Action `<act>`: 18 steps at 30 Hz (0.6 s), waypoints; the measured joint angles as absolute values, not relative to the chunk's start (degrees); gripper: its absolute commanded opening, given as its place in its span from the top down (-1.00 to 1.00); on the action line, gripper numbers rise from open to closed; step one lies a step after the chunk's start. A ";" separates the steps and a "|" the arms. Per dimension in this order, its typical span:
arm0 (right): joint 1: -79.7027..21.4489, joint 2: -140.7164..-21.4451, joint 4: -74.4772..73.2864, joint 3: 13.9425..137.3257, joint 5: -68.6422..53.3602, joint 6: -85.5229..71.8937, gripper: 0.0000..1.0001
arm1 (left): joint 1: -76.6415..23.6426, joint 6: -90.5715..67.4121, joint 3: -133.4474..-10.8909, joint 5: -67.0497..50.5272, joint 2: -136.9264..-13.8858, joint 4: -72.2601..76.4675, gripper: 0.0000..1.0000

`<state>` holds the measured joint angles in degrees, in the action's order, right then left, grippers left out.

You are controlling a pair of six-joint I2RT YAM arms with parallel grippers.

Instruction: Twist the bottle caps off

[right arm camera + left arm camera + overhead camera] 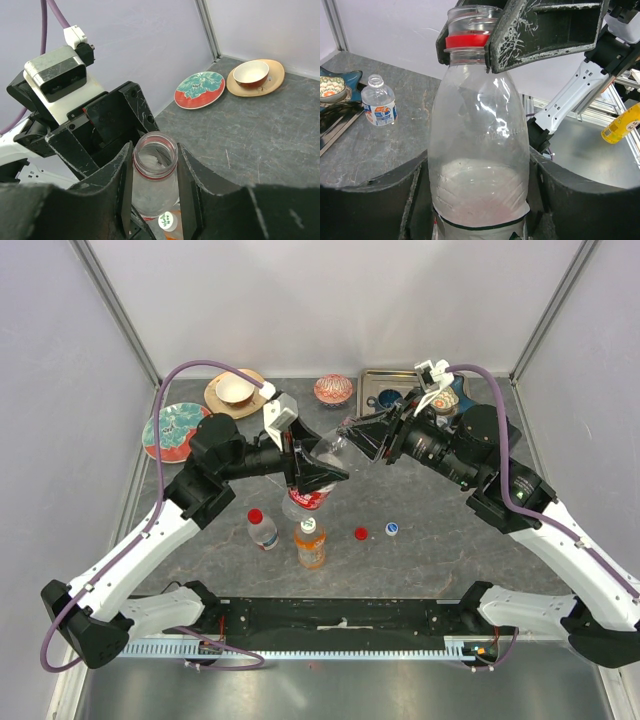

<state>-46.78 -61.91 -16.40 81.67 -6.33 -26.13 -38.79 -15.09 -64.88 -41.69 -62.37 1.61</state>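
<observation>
My left gripper (312, 475) is opening around the body of a clear bottle (480, 150) with a red label, held tilted above the table. The bottle's mouth (155, 149) is open, with a red ring below it and no cap on it. My right gripper (155, 180) is shut on the neck, a jaw touching each side. Below stand a small clear bottle with a red cap (261, 528) and the orange bottle (310, 543), capped in white. A small bottle with a blue label and no cap (379, 102) stands on the table. A red cap (361, 533) and a blue-and-white cap (391, 529) lie loose.
At the back are a teal and red plate (175, 432), a white bowl on a tan plate (235, 392), a patterned bowl (333, 390) and a metal tray (372, 380) with a blue mug (387, 398). Grey walls close in the sides.
</observation>
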 measured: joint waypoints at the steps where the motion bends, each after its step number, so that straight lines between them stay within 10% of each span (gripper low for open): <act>1: -46.76 -61.91 -16.40 81.67 -6.42 -26.11 1.00 | -38.79 -15.03 -64.88 -41.65 -62.37 1.56 -0.46; 7: -46.76 -61.87 -17.52 81.67 -5.19 -25.06 1.00 | -39.03 -14.28 -66.30 -37.26 -62.37 -0.78 -0.99; 18: -46.87 -61.95 -18.90 83.55 16.23 -19.00 1.00 | -38.96 -11.88 -72.25 -10.17 -58.24 -7.14 -0.99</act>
<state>-46.87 -61.95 -18.90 83.55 16.23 -19.00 -38.96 -11.88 -72.25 -10.17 -58.24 -7.14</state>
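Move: The left fingers are still round the body of the opened, red-labelled bottle, its middle practically at that hand; from the right hand, which already pinches the neck, it lies about 3 cm back, 4 cm left and 7 cm lower. For the right hand, the emptied place is beside the blue-labelled open bottle, some 15 cm ahead, 17 cm right and 36 cm below. The tray lies about 27 cm ahead, 16 cm right; the loose red cap about 6 cm back, 1 cm right, both some 43 cm down. The left fingers open wide and let go of the bottle body, and that hand draws off forward, to its left and up, about 6 cm, 6 cm and 5 cm, turning some 30 degrees counter-clockwise. The right hand keeps its pinch on the neck and, after a slight dip, swings the bottle away forward and right by roughly 5 cm each way, towards the blue-labelled bottle and the tray, turning clockwise as it goes. ##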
